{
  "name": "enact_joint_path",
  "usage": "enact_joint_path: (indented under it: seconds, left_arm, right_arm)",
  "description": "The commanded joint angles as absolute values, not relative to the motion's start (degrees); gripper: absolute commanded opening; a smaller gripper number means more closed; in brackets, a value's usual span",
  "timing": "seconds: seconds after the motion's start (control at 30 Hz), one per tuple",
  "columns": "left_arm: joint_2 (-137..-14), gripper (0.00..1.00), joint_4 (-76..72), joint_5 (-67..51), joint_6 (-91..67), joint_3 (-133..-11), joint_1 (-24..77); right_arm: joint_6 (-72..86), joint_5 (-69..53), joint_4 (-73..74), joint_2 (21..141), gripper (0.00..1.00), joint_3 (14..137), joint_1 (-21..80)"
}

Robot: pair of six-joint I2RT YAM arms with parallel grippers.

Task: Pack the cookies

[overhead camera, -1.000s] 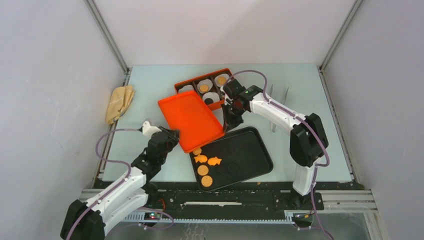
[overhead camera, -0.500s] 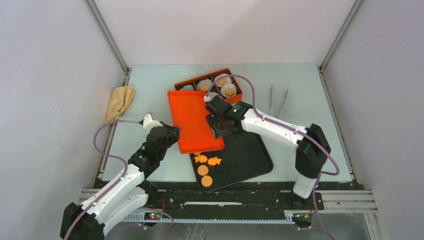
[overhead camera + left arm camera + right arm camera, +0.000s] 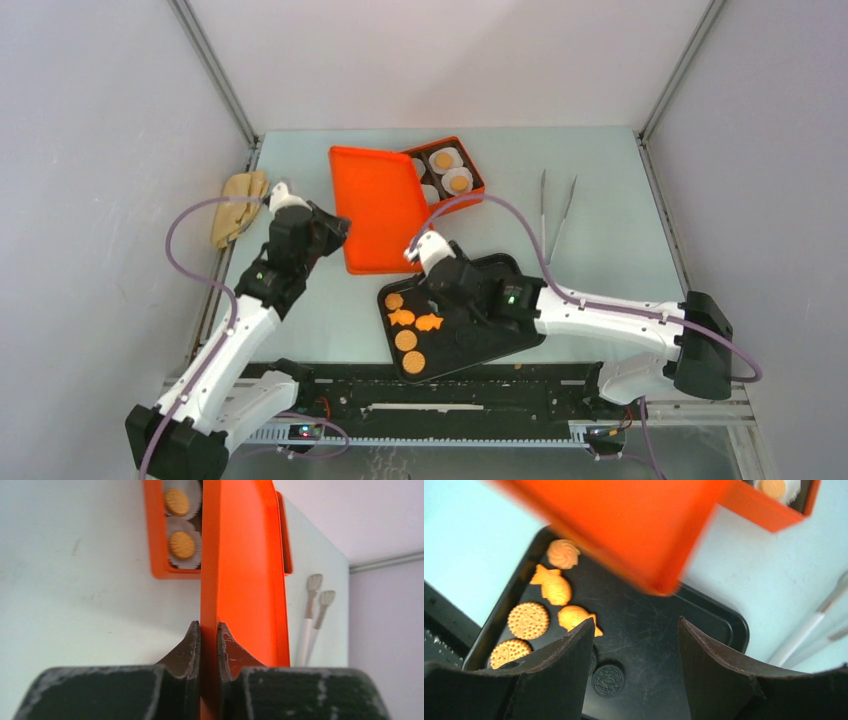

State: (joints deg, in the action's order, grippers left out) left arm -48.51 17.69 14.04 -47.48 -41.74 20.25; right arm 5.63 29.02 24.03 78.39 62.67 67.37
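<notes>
The orange lid (image 3: 375, 205) is held tilted over the left part of the orange box (image 3: 468, 168). The box holds round orange cookies (image 3: 459, 182) in white liners. My left gripper (image 3: 335, 228) is shut on the lid's near edge, as the left wrist view (image 3: 208, 630) shows. My right gripper (image 3: 636, 622) is open and empty above the black tray (image 3: 470, 345). The tray holds round orange cookies (image 3: 528, 620), two fish-shaped ones (image 3: 554, 587) and a dark cookie (image 3: 608, 679) between my fingers.
White tweezers (image 3: 556, 205) lie on the table right of the box. A tan cloth (image 3: 238, 205) lies at the left edge. Walls close in on both sides and the back.
My left gripper has carried the lid back and left, up beside the box. My right gripper has left the box area and come down over the black tray.
</notes>
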Motion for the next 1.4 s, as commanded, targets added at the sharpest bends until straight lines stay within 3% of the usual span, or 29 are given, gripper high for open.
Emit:
enact_joint_path:
  seconds: [0.0,0.37,0.73,1.03,1.37]
  left_arm:
    - [-54.5,0.0,17.8,-0.1,-45.9,-52.1,17.7]
    - [-62.1,0.0,20.3,-9.6,-45.5,-56.2,16.7]
    - [-65.9,0.0,24.4,-11.9,-42.6,-61.6,15.8]
    - [-71.4,0.0,23.5,-11.0,-41.5,-63.4,15.5]
    - [-69.3,0.0,27.0,-12.7,-40.5,-65.6,15.4]
  right_arm:
    - [-4.1,32.5,11.0,75.8,0.69,60.8,72.9]
    - [-18.0,43.1,-7.5,82.1,0.68,59.5,76.1]
    - [-19.1,45.6,-10.3,83.0,0.68,60.5,80.8]
    - [-19.8,47.5,-3.4,81.6,0.69,64.7,85.4]
    - [-16.7,45.1,-2.1,87.1,0.69,64.6,79.1]
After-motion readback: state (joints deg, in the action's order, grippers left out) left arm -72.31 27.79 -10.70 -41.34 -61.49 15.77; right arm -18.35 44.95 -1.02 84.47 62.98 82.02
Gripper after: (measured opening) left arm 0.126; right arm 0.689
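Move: The left gripper already holds the orange lid by its left edge; the lid's middle is about 7 cm to its right and 3 cm ahead, near its own height. The cookie box sits some 13 cm ahead, 11 cm right and 18 cm below that hand. From the right gripper, the lid's middle is roughly 10 cm ahead, 6 cm left and slightly above; the baking tray lies about 6 cm back, 8 cm right, 17 cm below. Keep the left gripper shut on the lid and swing it about 6 cm right, turning clockwise some 20 degrees and tipping the fingers down, then ease it forward towards the box. Meanwhile bring the wide-open right gripper left and up, drifting back a little, and tilt its fingers up about 25 degrees to line up with the lid's near edge. ##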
